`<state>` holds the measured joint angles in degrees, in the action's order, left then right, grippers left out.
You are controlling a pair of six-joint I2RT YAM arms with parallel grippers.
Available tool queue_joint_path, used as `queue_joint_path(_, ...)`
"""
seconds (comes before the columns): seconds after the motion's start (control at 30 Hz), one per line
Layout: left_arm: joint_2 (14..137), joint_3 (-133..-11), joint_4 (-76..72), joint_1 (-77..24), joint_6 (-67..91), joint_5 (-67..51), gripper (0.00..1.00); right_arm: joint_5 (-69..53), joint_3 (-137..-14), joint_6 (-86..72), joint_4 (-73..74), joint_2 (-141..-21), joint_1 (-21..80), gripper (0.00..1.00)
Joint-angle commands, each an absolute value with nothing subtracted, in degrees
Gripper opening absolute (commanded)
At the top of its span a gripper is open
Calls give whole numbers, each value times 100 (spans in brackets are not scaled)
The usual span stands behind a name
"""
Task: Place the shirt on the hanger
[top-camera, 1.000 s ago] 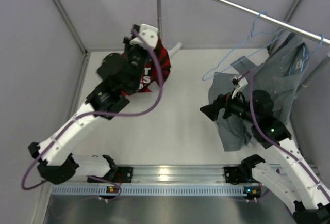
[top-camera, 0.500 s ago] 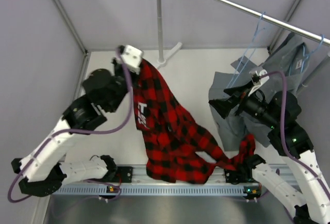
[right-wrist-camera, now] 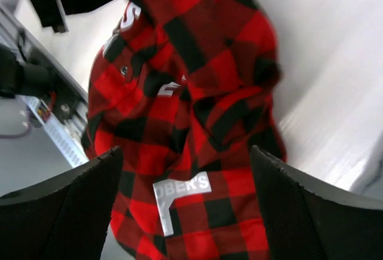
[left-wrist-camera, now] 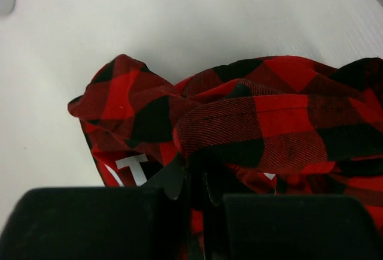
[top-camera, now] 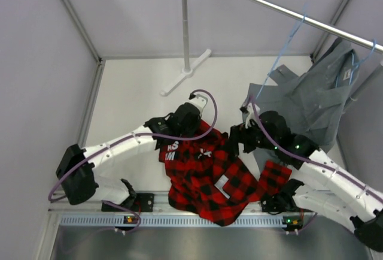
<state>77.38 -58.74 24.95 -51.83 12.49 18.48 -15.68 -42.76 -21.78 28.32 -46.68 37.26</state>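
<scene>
The red-and-black plaid shirt [top-camera: 209, 182] lies bunched at the near middle of the table, its lower part hanging over the front rail. My left gripper [top-camera: 194, 129] is at the shirt's far edge; in the left wrist view it [left-wrist-camera: 196, 182] is shut on a fold of the plaid cloth [left-wrist-camera: 251, 110]. My right gripper [top-camera: 234, 143] hovers over the shirt's right side, and in the right wrist view it [right-wrist-camera: 187, 152] is open with only the shirt [right-wrist-camera: 191, 122] below. The thin light-blue hanger [top-camera: 278, 59] hangs from the clothes rail at the back right.
A grey garment [top-camera: 311, 104] on another blue hanger [top-camera: 350, 68] hangs at the right, just behind my right arm. The metal clothes rail [top-camera: 269, 5] crosses the back, its post [top-camera: 186, 26] and foot [top-camera: 182, 74] behind the left gripper. An aluminium rail [top-camera: 179, 200] runs along the near edge.
The left arm has swung from the back left to the near middle, lowering the spread shirt into a heap. The right gripper has moved left and down over it.
</scene>
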Motion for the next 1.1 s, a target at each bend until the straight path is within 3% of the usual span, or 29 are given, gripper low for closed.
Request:
queue_joint_path(0.0,7787,-5897,1740,-5168,1863,1976,0,-14,-4264,-2601,1998,-4711,4831,81)
queue_joint_path(0.1,7673,-5871,1767,-5124,2004,2573,0,954,-4123,-2663,1750,-4860,5518,80)
queue_joint_path(0.33,7076,-5898,1679,-4975,2381,2935,0,1740,-4158,-2804,1426,-5958,5607,79)
queue_joint_path(0.47,6891,-5801,1652,-4983,2408,3084,0,1635,-4156,-2795,1273,-6204,5607,73)
queue_joint_path(0.7,6487,-5634,1679,-4641,2540,3313,0,335,-3675,-2769,1170,-5994,5669,73)
queue_joint_path(0.77,6381,-5643,1687,-4623,2514,3296,0,368,-3499,-2734,1073,-6090,5678,65)
queue_joint_path(0.83,6293,-5625,1687,-4614,2548,3270,0,527,-3507,-2585,889,-6274,5686,32)
queue_joint_path(0.87,6206,-5616,1687,-4614,2558,3252,0,719,-3611,-2497,827,-6441,5669,10)
queue_joint_path(0.9,6170,-5608,1688,-4614,2575,3243,0,930,-3699,-2444,826,-6521,5669,0)
queue_joint_path(1.0,6135,-5625,1679,-4614,2619,3077,0,2202,-4375,-2259,1631,-6601,5608,0)
queue_joint_path(1.07,6205,-5634,1679,-4614,2575,2919,0,3664,-5145,-2276,3066,-6505,5573,0)
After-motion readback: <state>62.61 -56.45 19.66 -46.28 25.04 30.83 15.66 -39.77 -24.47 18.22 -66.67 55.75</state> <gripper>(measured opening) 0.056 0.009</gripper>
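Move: My left hand already pinches the shirt's top. The shirt's right edge, which my right hand goes for, lies about 6 cm back, 8 cm right of my left hand and some 6 cm lower. From my right hand that edge is about 4 cm left, neither ahead nor back, and 10 cm below; the shirt's white label is roughly 10 cm back, 3 cm left and 16 cm down. The rack foot stands some 24 cm ahead of my left hand, 6 cm left and 14 cm below. I sink my right hand about 10 cm to the shirt's right edge, first edging some 4 cm left and tipping its fingers further down, and late in the descent I shut them, pinching the cloth. Meanwhile my left hand keeps its pinch and draws the shirt's top up about 9 cm and some 6 cm left, a little forward too, turning roughly 20 degrees counter-clockwise. ##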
